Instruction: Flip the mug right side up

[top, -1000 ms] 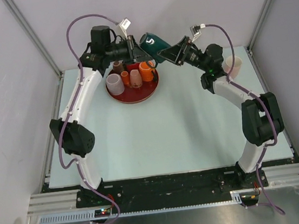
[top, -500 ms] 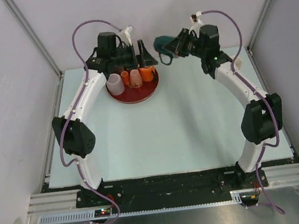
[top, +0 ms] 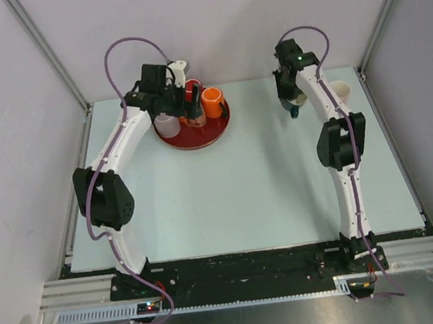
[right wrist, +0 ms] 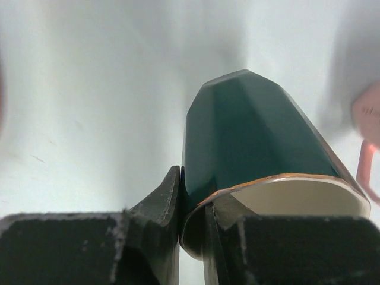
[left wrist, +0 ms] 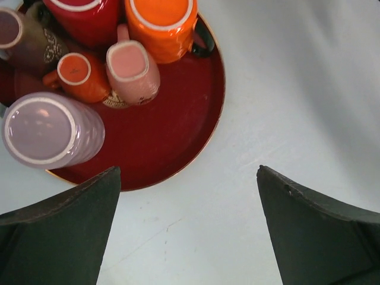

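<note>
The dark green mug [right wrist: 255, 130] hangs over the table with its cream-lined mouth turned up toward the right wrist camera and its base pointing down. My right gripper [right wrist: 193, 202] is shut on its rim, one finger inside the mug and one outside. From above, only a sliver of the mug [top: 294, 105] shows under the right gripper [top: 291, 97], at the back right of the table. My left gripper [left wrist: 189, 172] is open and holds nothing; it hovers over the near edge of the red tray [left wrist: 178, 136].
The red tray [top: 205, 132] at the back left carries several cups: an orange mug [left wrist: 161, 24], a pink cup [left wrist: 133, 68], a lilac cup [left wrist: 44, 127] and a small orange one [left wrist: 80, 71]. A pale pink cup [top: 340, 91] stands just right of the right arm.
The mug went from both grippers to the right one alone. The left gripper opened and drew back over the tray. The right arm swung right and turned the mug mouth-up.
</note>
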`<state>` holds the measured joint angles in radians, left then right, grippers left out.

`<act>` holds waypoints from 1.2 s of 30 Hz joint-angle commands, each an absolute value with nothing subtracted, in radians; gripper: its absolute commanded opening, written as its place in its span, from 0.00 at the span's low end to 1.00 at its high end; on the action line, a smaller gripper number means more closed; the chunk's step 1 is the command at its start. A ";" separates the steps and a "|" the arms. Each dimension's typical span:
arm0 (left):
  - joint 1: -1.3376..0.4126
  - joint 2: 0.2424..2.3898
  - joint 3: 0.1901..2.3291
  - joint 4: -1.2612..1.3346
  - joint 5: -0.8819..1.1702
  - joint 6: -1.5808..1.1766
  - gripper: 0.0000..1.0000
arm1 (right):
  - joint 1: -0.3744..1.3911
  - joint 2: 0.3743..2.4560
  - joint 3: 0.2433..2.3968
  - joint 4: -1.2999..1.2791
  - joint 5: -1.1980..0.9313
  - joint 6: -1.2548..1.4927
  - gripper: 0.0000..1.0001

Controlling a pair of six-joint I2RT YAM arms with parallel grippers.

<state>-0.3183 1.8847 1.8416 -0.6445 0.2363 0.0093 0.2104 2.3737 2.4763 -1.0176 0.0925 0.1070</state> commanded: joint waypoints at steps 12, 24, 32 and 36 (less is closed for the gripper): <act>-0.330 1.902 1.809 -0.642 0.151 0.165 1.00 | 0.156 2.459 2.457 -1.074 0.094 0.016 0.12; -0.218 2.034 1.958 -0.643 -0.011 0.226 1.00 | 0.149 2.310 2.398 -1.035 -0.019 0.019 0.87; -0.159 2.193 2.096 -0.643 0.002 0.030 1.00 | 0.174 2.178 2.309 -1.013 -0.002 0.019 0.99; -0.154 2.277 2.147 -0.643 0.027 -0.045 1.00 | 0.179 2.149 2.280 -1.036 0.022 0.027 0.99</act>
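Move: From the right hand, which grips the teal mug's rim, the bare table spot for that mug lies about 15 cm below, 7 cm right and 1 cm back; the pink mug stands some 22 cm right, straight abreast, 10 cm below. From the left hand the lavender mug is about 9 cm ahead, 11 cm left and 17 cm below. Of that mug, the small orange mug is 6 cm right and 3 cm farther out, the brown mug 2 cm right and 9 cm farther. Lower the right gripper about 7 cm, easing right and back and tipping the fingers farther down, to set the teal mug on the table; then open fully, let go of the rim and rise clear some 10 cm. Keep the left gripper open and swing it left, forward and down towards the upside-down lavender mug, turning it counter-clockwise, stopping short of touching. ##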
